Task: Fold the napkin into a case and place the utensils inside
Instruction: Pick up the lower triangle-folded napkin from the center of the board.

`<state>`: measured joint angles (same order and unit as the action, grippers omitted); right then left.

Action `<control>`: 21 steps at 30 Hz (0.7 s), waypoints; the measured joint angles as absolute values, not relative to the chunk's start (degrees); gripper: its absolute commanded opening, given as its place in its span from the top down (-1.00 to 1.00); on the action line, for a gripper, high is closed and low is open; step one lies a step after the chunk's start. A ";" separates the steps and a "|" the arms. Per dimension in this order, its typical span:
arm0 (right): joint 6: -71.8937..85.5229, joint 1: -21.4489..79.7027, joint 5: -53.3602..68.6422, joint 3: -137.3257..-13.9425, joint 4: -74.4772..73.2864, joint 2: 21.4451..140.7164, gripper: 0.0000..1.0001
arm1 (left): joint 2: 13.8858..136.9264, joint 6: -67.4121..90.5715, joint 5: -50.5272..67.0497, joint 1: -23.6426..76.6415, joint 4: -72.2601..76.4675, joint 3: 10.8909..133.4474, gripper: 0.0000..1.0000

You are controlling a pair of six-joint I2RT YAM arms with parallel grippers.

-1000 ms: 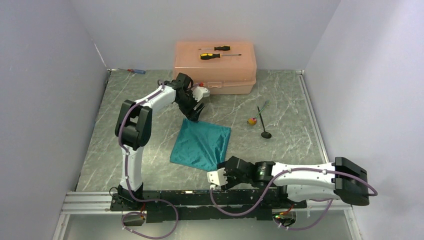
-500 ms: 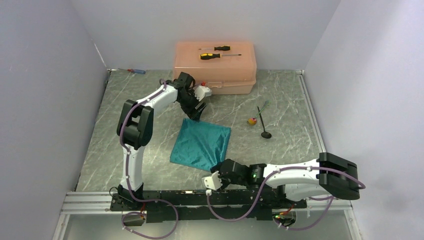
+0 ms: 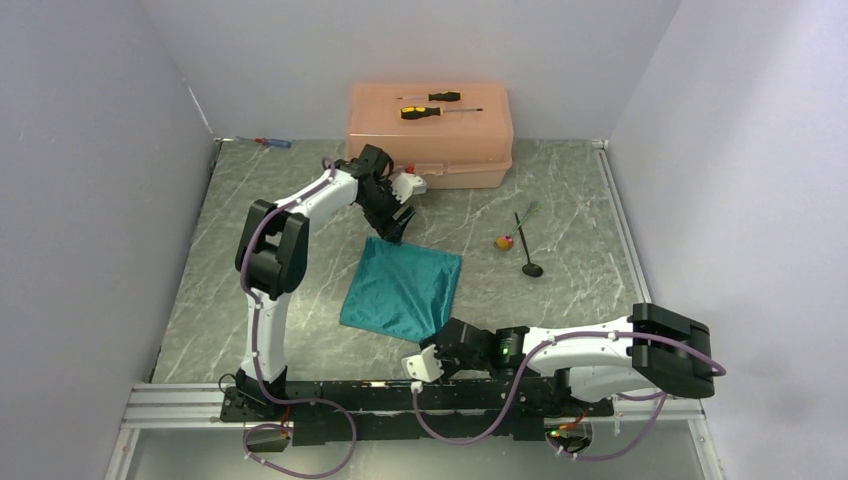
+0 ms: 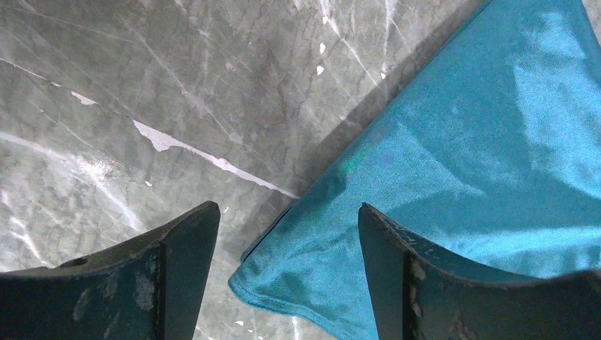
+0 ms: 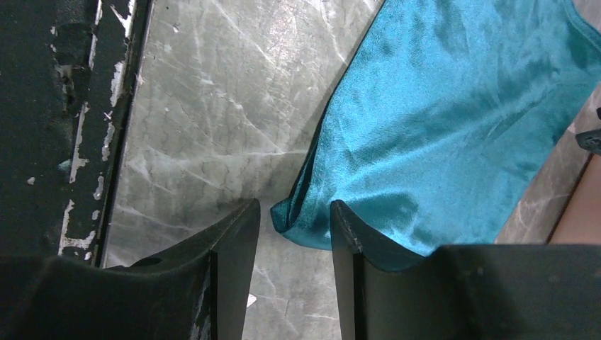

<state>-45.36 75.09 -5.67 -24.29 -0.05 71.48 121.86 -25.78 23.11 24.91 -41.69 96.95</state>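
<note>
The teal napkin (image 3: 402,290) lies flat on the marble table as a rough square, with doubled layers showing at its edges. My left gripper (image 3: 392,233) hovers over its far corner. In the left wrist view the gripper (image 4: 287,207) is open and the napkin (image 4: 482,142) corner lies between the fingers, untouched. My right gripper (image 3: 440,340) is at the near corner. In the right wrist view this gripper (image 5: 294,203) stands open with a narrow gap around the napkin (image 5: 439,120) tip. The black spoon (image 3: 527,252) and the fork (image 3: 527,211) lie to the right.
A peach plastic box (image 3: 430,140) stands at the back with two yellow-and-black screwdrivers (image 3: 432,97) on its lid. A red-and-blue screwdriver (image 3: 272,143) lies at the back left. A small coloured ball (image 3: 505,241) sits beside the spoon. The black base rail (image 5: 64,127) runs along the front edge, near my right gripper.
My right arm has shifted slightly left at the napkin's near corner, and its jaws have narrowed. The left gripper has stayed open over the far corner.
</note>
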 measured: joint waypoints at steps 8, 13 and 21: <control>-43.22 74.76 -4.40 -24.99 -0.45 72.62 0.49 | 121.86 -25.74 24.08 25.41 -43.11 99.68 -0.53; -41.95 73.45 -5.08 -25.32 0.97 74.15 0.72 | 121.86 -25.74 24.16 28.01 -43.09 99.42 -0.52; -40.42 72.23 -7.22 -25.34 3.11 74.56 1.00 | 121.86 -25.63 24.08 32.56 -40.34 96.64 -0.49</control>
<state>-40.42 72.23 -7.22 -25.34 3.11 74.56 121.86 -25.63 24.08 32.56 -40.34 96.64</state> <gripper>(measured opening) 0.016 0.757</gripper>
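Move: The napkin's near right corner lies practically between the right fingers, about 1 cm ahead and 1 cm below; its near left corner is some 17 cm left and 5 cm ahead. For the left hand, the far right corner lies roughly 13 cm right, 5 cm back and 4 cm lower. From that hand the far left corner is 5 cm left, level with it, the pink box 21 cm ahead and 7 cm right, and the black ladle 26 cm right, 2 cm back. The napkin's near right corner gets pinched as the right hand, low at the board, eases about 2 cm forward while shutting its half-open fingers. Meanwhile the left hand, fingers staying wide open, rises about a centimetre, then swings right some 5 cm and back towards the base, over the far edge towards the far right corner, sinking again at the end and turning slightly clockwise. ##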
